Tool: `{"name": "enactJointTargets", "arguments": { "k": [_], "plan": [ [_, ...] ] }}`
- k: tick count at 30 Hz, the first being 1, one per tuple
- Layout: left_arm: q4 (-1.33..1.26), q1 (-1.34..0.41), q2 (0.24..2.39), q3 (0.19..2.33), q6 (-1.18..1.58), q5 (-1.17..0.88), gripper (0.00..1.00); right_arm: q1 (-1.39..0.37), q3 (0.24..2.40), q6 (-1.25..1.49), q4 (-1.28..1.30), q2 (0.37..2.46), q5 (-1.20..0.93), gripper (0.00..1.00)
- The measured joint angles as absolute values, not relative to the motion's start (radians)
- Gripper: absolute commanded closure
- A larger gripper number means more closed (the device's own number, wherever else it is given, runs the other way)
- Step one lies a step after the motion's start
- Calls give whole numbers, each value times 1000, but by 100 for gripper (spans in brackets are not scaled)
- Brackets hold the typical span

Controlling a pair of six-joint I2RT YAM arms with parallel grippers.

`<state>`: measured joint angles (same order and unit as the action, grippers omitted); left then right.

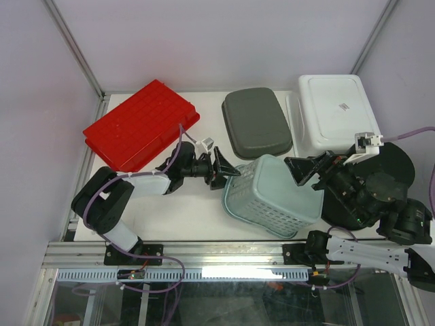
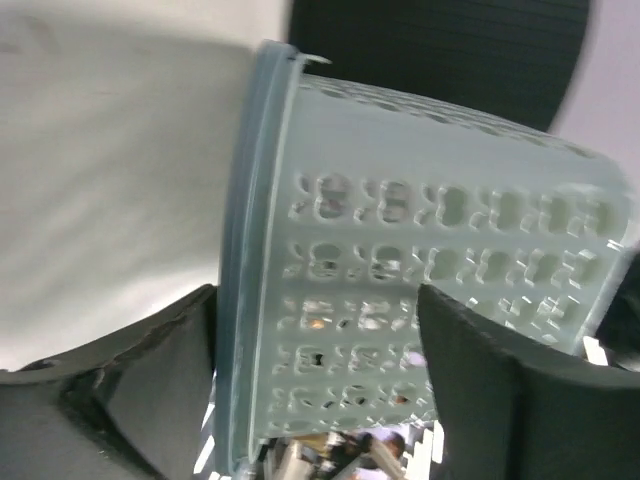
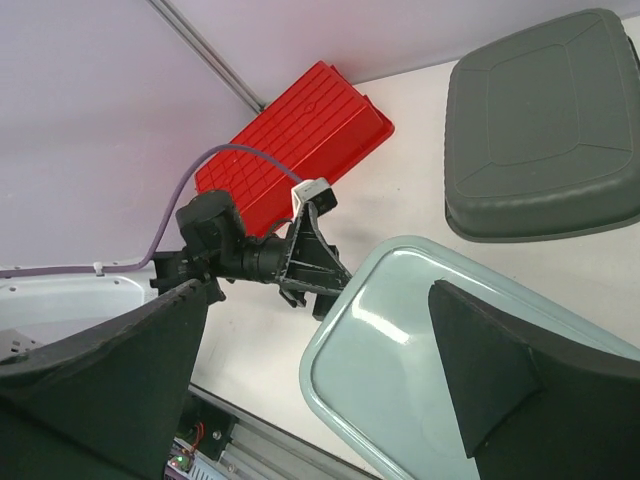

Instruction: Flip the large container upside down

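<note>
The large container, a pale teal perforated basket (image 1: 272,197), lies in the middle of the table with its smooth base (image 3: 420,370) turned upward and slightly tilted. My left gripper (image 1: 228,173) is at the basket's left edge. In the left wrist view its fingers stand apart on either side of the rim and holed wall (image 2: 420,220), and the gripper (image 2: 315,300) is open. My right gripper (image 1: 306,170) hangs open over the basket's right side; the right wrist view shows the gripper (image 3: 320,300) holding nothing, with the base below it.
Three other tubs lie upside down along the back: a red one (image 1: 143,123), a dark grey one (image 1: 257,122) and a white one (image 1: 334,112). A black round disc (image 1: 397,170) sits at the right. The metal rail (image 1: 204,255) runs along the near edge.
</note>
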<state>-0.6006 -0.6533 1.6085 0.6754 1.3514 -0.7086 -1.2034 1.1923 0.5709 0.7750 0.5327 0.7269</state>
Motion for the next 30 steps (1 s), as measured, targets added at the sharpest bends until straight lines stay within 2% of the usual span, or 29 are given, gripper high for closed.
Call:
{"name": "enactJointTargets", "arguments": {
  "k": [3,12,19,23,30],
  "plan": [
    [-340,-636,1593,719,1187,-675,1,-1203,1187,573,773,539,725,3],
    [130,-613,1521,852,888,-493,1,-1203,1174,574,763,543,716,3],
    [484,-607,1458,1049,724,-178,1,-1203,1171,573,762,562,706,2],
    [609,-607,1336,1138,657,9,1,-1203,1181,564,773,631,694,1],
    [677,-607,1093,1194,599,250,1,-1203,1254,533,813,862,672,1]
  ]
}}
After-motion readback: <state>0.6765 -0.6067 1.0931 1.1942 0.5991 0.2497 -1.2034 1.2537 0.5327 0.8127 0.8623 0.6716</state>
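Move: The basket's near-left rim is still between the left gripper's part-open fingers; the light green basket's middle lies about 15 cm right of that hand, 5 cm back and 5 cm lower. The grey tray is some 30 cm ahead and 11 cm right, the red tray 30 cm ahead and 33 cm left, both about 12 cm below; the black bin stands roughly 30 cm right of the basket. From the right gripper the basket is about 30 cm below, 3 cm left and 2 cm ahead. Open the left gripper fully and let the basket's rim go, sinking about 5 cm while drawing left. Then pull well clear to the left and a little forward, climbing steeply, some 18 cm left overall, with the wrist rolling its left side up and swinging counter-clockwise. Meanwhile bring the open right gripper left and down, high over the basket. ##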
